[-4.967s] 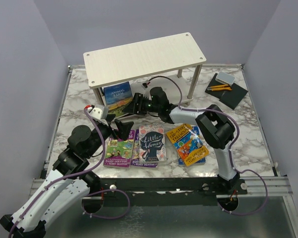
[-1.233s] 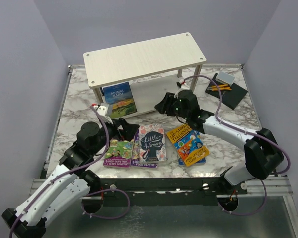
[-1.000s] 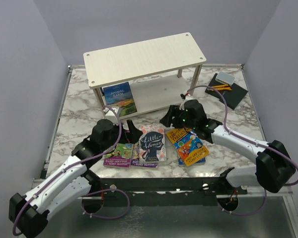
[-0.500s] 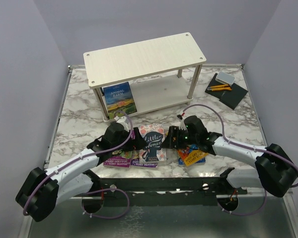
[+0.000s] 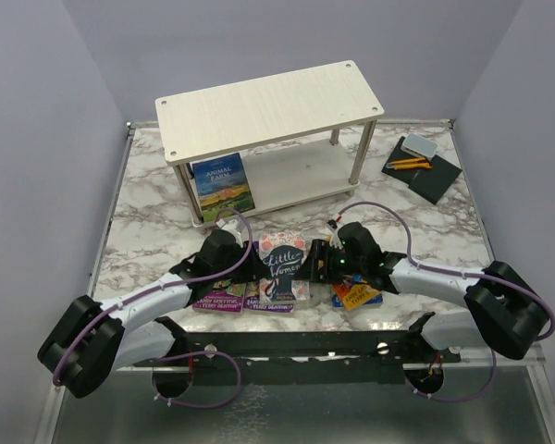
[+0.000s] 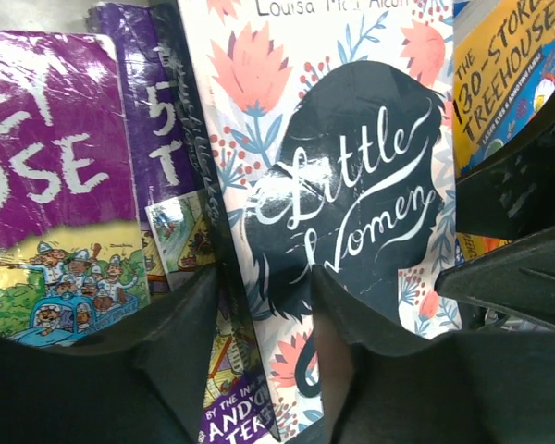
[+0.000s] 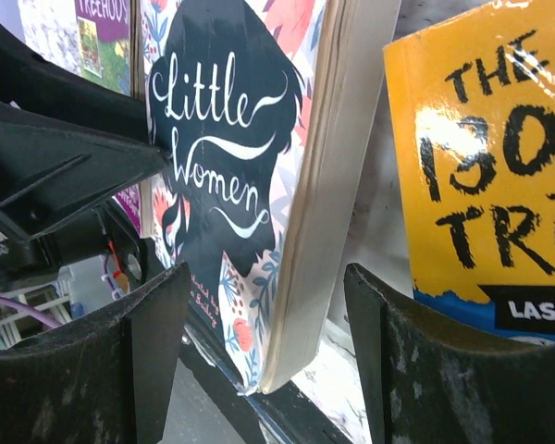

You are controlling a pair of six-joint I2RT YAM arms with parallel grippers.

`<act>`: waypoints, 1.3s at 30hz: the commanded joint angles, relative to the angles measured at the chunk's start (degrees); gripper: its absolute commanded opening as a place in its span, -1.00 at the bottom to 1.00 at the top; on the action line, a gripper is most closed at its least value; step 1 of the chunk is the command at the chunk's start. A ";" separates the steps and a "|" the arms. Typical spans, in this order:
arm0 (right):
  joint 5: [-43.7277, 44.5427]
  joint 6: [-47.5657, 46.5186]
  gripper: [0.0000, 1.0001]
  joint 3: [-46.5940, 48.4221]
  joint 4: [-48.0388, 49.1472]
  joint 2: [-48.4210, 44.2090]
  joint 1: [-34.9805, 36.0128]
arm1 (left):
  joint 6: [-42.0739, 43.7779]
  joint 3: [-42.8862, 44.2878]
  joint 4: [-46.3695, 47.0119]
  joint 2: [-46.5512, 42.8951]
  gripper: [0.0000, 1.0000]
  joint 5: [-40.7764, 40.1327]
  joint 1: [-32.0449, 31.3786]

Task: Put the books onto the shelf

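The pale floral "Little Women" book [image 5: 285, 262] lies flat between purple Treehouse books [image 5: 220, 294] and an orange one [image 5: 356, 294]. My left gripper [image 5: 257, 268] is low at its spine. In the left wrist view the gripper [image 6: 264, 277] stands part-closed astride that spine edge. One finger is on the cover [image 6: 351, 185], and purple cover shows in a gap beside the other. My right gripper [image 7: 266, 277] is open astride the page edge [image 7: 324, 231], touching nothing. "Animal Farm" [image 5: 220, 185] stands at the left end of the shelf [image 5: 268, 106].
A black pad with pencils and an eraser [image 5: 422, 165] lies at the back right of the marble table [image 5: 148, 222]. The two grippers face each other only a book's width apart. The table's front edge runs just below the row of books.
Both arms came down from near the shelf to "Little Women". The left jaws narrowed around its spine edge. The right gripper moved onto the page edge.
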 commanded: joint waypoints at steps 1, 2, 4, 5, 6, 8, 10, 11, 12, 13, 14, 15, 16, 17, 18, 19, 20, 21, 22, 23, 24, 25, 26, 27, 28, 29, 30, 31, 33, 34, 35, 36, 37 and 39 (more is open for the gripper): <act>4.36 1.24 0.43 -2.21 0.85 3.46 0.16 | -0.13 -1.56 1.20 1.40 -0.16 -0.61 -0.43; 4.45 1.50 0.44 -2.29 1.19 3.97 0.19 | -0.13 -1.71 1.36 1.61 -0.21 -0.60 -0.43; 4.71 1.65 0.43 -2.45 1.75 4.70 0.19 | -0.13 -2.11 1.71 2.03 -0.29 -0.74 -0.49; 4.86 1.81 0.43 -2.54 1.90 5.06 0.19 | -0.13 -2.31 1.79 2.08 -0.33 -0.83 -0.49; 4.63 1.89 0.43 -2.55 2.22 5.49 0.11 | -0.18 -2.48 1.81 2.06 -0.37 -0.93 -0.55; 4.06 2.25 0.43 -2.71 3.42 6.35 0.19 | -0.34 -2.90 1.96 1.85 -0.39 -1.11 -0.61; 3.34 2.42 0.41 -2.87 4.58 7.09 0.19 | -0.48 -3.12 1.99 1.50 -0.42 -1.20 -0.61; 3.06 2.57 0.41 -3.10 5.45 7.41 0.13 | -0.56 -3.29 2.03 1.33 -0.43 -1.35 -0.58; 2.72 2.76 0.40 -3.31 6.03 7.90 0.18 | -0.64 -3.47 2.06 1.21 -0.45 -1.52 -0.60; 2.26 2.70 0.39 -3.21 6.40 8.40 0.15 | -0.66 -3.62 2.17 1.18 -0.48 -1.65 -0.60; 1.74 2.65 0.38 -3.06 6.94 8.97 0.19 | -0.66 -3.67 2.24 1.30 -0.52 -1.64 -0.63; 1.31 2.72 0.37 -3.09 7.43 9.26 0.15 | -0.66 -3.68 2.29 1.40 -0.54 -1.53 -0.70; 1.20 2.74 0.37 -3.05 7.62 9.53 0.18 | -0.66 -3.75 2.42 1.46 -0.56 -1.51 -0.71; 1.24 2.76 0.37 -2.97 7.51 9.59 0.18 | -0.71 -3.89 2.47 1.48 -0.57 -1.59 -0.71; 1.47 2.67 0.36 -2.85 7.07 9.55 0.17 | -0.74 -4.05 2.53 1.52 -0.57 -1.57 -0.71; 1.77 2.68 0.35 -2.77 6.72 9.40 0.19 | -0.75 -4.18 2.58 1.41 -0.57 -1.58 -0.67; 2.29 2.65 0.35 -2.62 5.96 9.12 0.19 | -0.75 -4.34 2.67 1.25 -0.58 -1.59 -0.70; 3.15 2.60 0.35 -2.57 4.98 8.61 0.16 | -0.75 -4.37 2.61 1.08 -0.58 -1.60 -0.76; 4.11 2.50 0.35 -2.52 4.02 8.01 0.26 | -0.75 -4.44 2.62 0.89 -0.58 -1.54 -0.78; 5.23 2.08 0.35 -2.18 2.50 7.63 0.23 | -0.75 -4.42 2.58 0.68 -0.58 -1.47 -0.76; 6.31 1.56 0.35 -1.55 0.47 7.24 0.27 | -0.68 -4.35 2.48 0.46 -0.58 -1.47 -0.77; 7.58 1.11 0.35 -0.98 -1.44 6.84 0.28 | -0.54 -4.19 2.37 0.21 -0.58 -1.49 -0.75; 8.71 0.65 0.35 -0.58 -3.09 6.34 0.24 | -0.42 -4.02 1.98 -0.05 -0.58 -1.57 -0.80; 9.82 0.24 0.35 -0.28 -4.42 5.70 0.31 | -0.28 -3.89 1.70 -0.34 -0.58 -1.73 -0.73; 10.94 -0.10 0.35 0.06 -5.62 5.13 0.28 | -0.23 -3.74 1.41 -0.58 -0.58 -1.89 -0.78; 12.09 -0.31 0.36 0.29 -6.89 4.59 0.32 | -0.15 -3.70 1.10 -0.84 -0.58 -2.07 -0.73; 13.06 -0.50 0.37 0.45 -7.09 4.18 0.49 | -0.14 -3.73 0.92 -1.11 -0.58 -2.16 -0.75; 13.71 -0.51 0.38 0.41 -7.11 3.89 0.54 | -0.19 -3.73 0.84 -1.33 -0.58 -2.16 -0.75; 13.39 -0.08 0.39 -0.10 -6.12 3.98 0.63 | -0.35 -3.85 0.82 -1.61 -0.58 -2.14 -0.80; 12.60 0.25 0.39 -0.26 -4.96 4.56 0.63 | -0.46 -3.86 0.83 -1.63 -0.58 -2.08 -0.72; 11.44 0.56 0.39 -0.34 -3.80 5.30 0.63 | -0.48 -3.79 0.79 -1.51 -0.58 -1.96 -0.79; 10.10 1.03 0.38 -0.55 -2.00 6.23 0.66 | -0.49 -3.71 0.84 -1.43 -0.58 -1.86 -0.80; 8.57 1.65 0.38 -0.97 0.07 7.02 0.68 | -0.42 -3.62 0.80 -1.31 -0.58 -1.70 -0.75; 5.75 2.76 0.36 -2.14 4.39 8.19 0.80 | -0.40 -3.52 0.84 -1.07 -0.59 -1.48 -0.75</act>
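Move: Little Women lies flat between the hands. Its middle is about 6 cm to the left hand's right, 1 cm ahead and 1 cm below, with that hand at its spine. A purple Treehouse book sits partly under it, and a pink one about 11 cm left of the left hand, 1 cm back. From the right hand, Little Women is some 6 cm left, 1 cm ahead and 1 cm below; the orange Treehouse book is roughly 11 cm right, level and lower. The left fingers close from about half open onto the spine edge of Little Women, pinching it while the hand stays almost in place. The right hand, fingers still open around the page edge, eases 1.5 cm left over the book, swings back about 2 cm right with a small roll, and works forward and down, about 2 cm each overall, bringing its outer finger lower beside the pages. ##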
